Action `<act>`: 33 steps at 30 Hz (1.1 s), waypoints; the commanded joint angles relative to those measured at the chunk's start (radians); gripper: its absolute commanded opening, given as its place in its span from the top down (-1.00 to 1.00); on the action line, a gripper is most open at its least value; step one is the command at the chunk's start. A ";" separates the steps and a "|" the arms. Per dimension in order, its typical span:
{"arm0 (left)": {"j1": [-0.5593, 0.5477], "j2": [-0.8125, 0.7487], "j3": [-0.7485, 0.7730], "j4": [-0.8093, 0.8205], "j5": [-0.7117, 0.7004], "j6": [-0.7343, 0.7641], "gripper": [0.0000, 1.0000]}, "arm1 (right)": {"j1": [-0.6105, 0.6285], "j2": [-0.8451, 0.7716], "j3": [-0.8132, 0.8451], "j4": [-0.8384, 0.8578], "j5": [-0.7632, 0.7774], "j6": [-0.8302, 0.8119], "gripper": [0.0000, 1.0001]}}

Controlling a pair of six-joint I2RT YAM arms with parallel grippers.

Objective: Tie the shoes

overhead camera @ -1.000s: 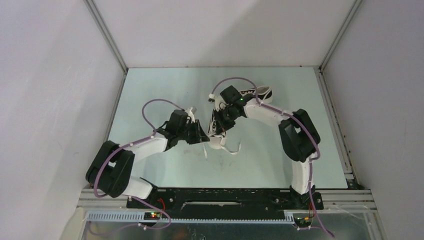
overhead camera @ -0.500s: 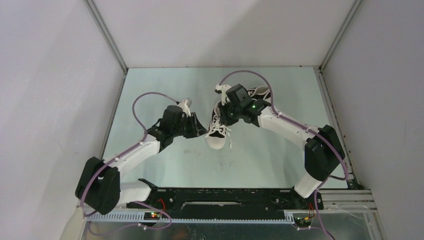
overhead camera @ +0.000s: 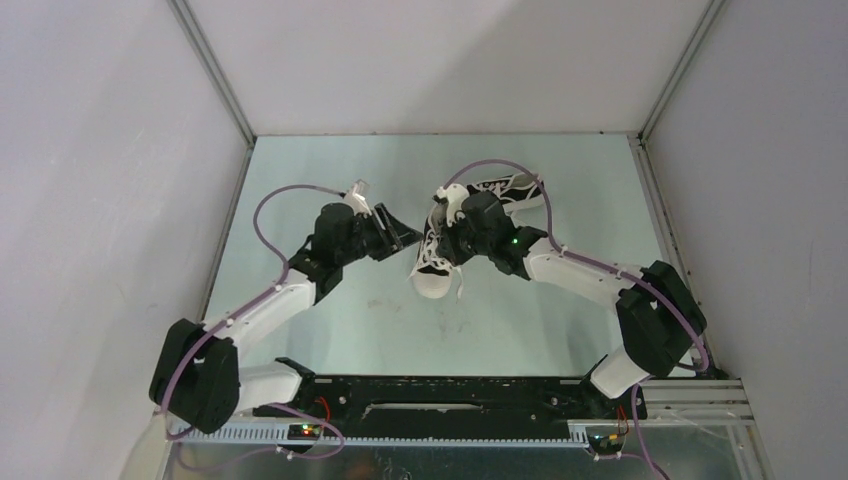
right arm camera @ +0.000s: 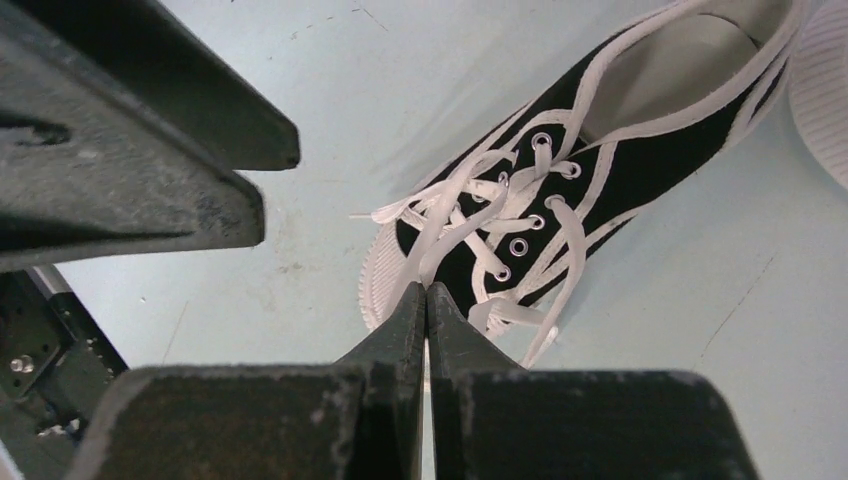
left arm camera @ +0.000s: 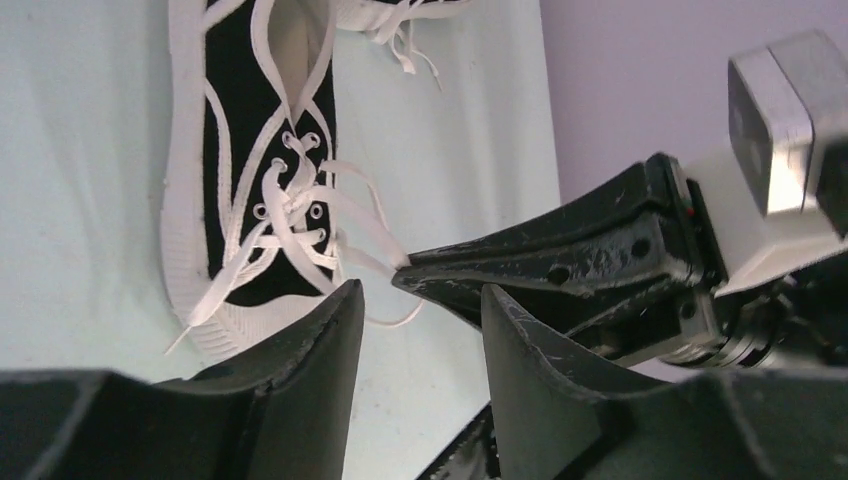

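One black canvas shoe with a white toe cap lies mid-table, toe toward the arms. It also shows in the left wrist view and the right wrist view. Its white laces are loose and crossed over the tongue. My right gripper is shut on a strand of lace just above the toe; the pinch shows in both wrist views. My left gripper is open and empty just left of the shoe, with its jaws close to the right fingertips. The second shoe lies behind the right wrist.
The pale green table is walled on three sides by white panels. A black rail with both arm bases runs along the near edge. The second shoe's white sole is at the upper right of the right wrist view.
My left gripper has moved farther from the near edge, up beside the shoe. The right arm's elbow has swung out to the right, and the loose lace ends in front of the toe are drawn in.
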State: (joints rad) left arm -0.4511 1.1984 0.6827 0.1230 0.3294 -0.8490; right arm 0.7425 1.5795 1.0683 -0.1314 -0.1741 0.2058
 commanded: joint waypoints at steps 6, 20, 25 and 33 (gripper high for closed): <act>0.006 0.141 0.080 0.033 0.089 -0.197 -0.06 | 0.021 -0.059 -0.061 0.237 -0.020 -0.094 1.00; 0.007 0.274 0.087 0.130 0.116 -0.305 -0.05 | 0.040 -0.059 -0.061 0.240 -0.035 -0.134 1.00; 0.006 0.317 0.074 0.222 0.152 -0.360 0.30 | 0.040 -0.054 -0.065 0.248 -0.035 -0.133 1.00; 0.009 0.297 0.087 0.160 0.095 -0.287 1.00 | 0.009 -0.136 -0.159 0.270 -0.026 -0.072 0.27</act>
State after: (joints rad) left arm -0.4454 1.5181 0.7345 0.3004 0.4473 -1.1862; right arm 0.7734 1.5398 0.9634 0.0799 -0.2035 0.1017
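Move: The lace I hold up pinched in my shut right fingertips is roughly 6 cm to my left hand's right, 2 cm ahead and some 6 cm below that hand. The black shoe's middle lies about 4 cm right of my left hand, level with it fore and aft, 13 cm down; from my right hand that is about 2 cm back, 2 cm left, 9 cm below. The other shoe's middle sits 13 cm ahead and 14 cm right of the black shoe's. I sink my half-open left hand about 5 cm towards the lace, also going right and a little forward and pitching its fingertips some 20 degrees farther down. Meanwhile my right hand offers the lace, easing about 2 cm left and slightly up. My left fingers shut on the lace beside the right fingertips; then my right fingers start to open and let go. ##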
